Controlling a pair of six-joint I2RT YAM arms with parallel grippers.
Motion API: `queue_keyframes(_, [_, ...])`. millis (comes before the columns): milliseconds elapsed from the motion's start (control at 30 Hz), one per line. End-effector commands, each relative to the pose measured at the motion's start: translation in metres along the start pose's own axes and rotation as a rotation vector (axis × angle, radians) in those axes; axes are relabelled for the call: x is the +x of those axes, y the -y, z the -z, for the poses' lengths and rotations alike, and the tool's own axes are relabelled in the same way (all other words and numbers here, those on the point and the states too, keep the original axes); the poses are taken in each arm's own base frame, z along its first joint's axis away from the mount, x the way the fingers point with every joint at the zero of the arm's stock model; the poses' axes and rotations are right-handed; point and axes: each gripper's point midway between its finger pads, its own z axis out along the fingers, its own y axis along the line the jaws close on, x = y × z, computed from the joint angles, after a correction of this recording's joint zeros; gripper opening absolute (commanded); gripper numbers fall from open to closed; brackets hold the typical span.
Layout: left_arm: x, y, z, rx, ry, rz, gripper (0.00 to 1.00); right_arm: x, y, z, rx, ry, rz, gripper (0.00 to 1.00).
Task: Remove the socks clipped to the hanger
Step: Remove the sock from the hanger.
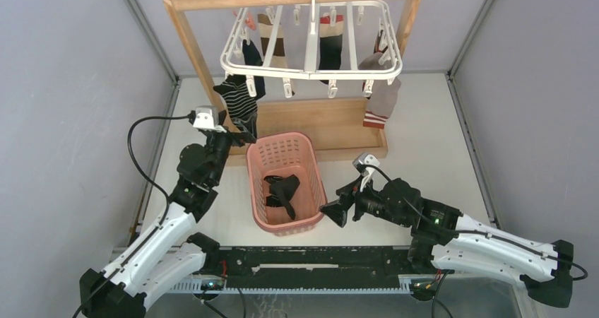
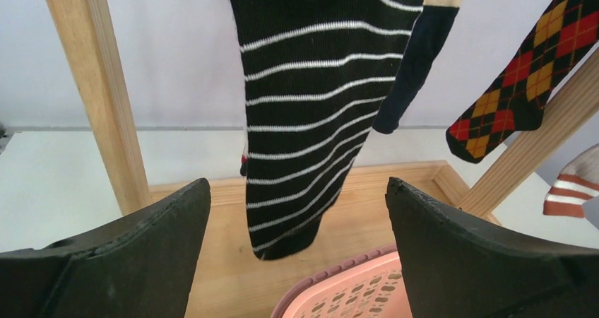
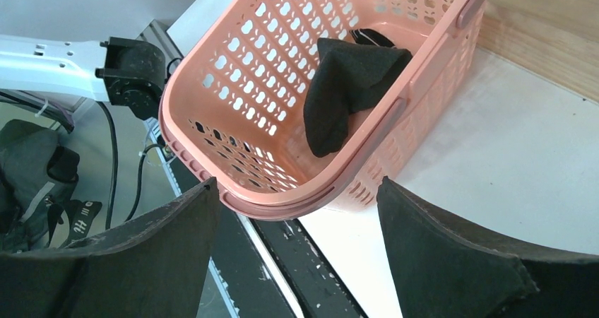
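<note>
The white hanger hangs from a wooden rack with several socks clipped to it. The black sock with white stripes hangs at its near left corner. My left gripper is open just in front of that sock's toe, and the toe shows between the fingers without touching them. An argyle sock and a grey sock with a red-white cuff hang further right. A brown-and-cream sock hangs at the back. My right gripper is open and empty at the near right corner of the pink basket.
The pink basket stands between the arms with a black sock inside. The wooden rack's base and left post stand close behind my left gripper. The black rail of the arm bases runs along the near edge.
</note>
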Motion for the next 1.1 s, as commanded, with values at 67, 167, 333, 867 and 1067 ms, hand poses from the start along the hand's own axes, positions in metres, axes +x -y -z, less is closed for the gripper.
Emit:
queue_keyframes(67, [-0.026,0.004,-0.008,0.057,0.092,0.011,0.89,-0.004,-0.005,-0.002,-0.011,0.006,-0.013,0.87])
queue_keyframes(167, [-0.026,0.006,-0.012,0.099,0.102,0.034,0.82,-0.001,-0.007,-0.004,-0.02,-0.007,-0.016,0.87])
queue_keyframes(333, [-0.031,0.005,-0.02,0.147,0.127,0.068,0.78,0.003,-0.007,-0.006,-0.019,-0.025,-0.018,0.86])
queue_keyframes(867, [-0.04,0.022,-0.033,0.276,0.137,0.132,0.54,0.006,-0.005,-0.011,-0.004,-0.041,-0.02,0.85])
queue_keyframes(1067, [-0.038,0.022,-0.033,0.273,0.112,0.139,0.31,0.006,-0.008,-0.013,-0.02,-0.044,-0.016,0.85])
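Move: The striped sock hangs roughly 4 cm ahead of the open left fingers and nearly centred, 1 cm to the right. Its toe is near finger height and its middle about 6 cm above. The navy sock hangs behind it, some 12 cm ahead, 2 cm right and 7 cm up. The basket lies about 13 cm back, 8 cm right and 25 cm down. From the right hand the striped sock is around 24 cm ahead, 19 cm left and 18 cm higher. The lower part of the striped sock is taken between the left fingers: the hand goes about 3 cm forward to it, rising a little, then shifts some 2 cm right while turning clockwise by about 15 degrees. The fingers, wide open at first, close to under half around the fabric. The right hand, still open, sinks about 2 cm beside the basket. ##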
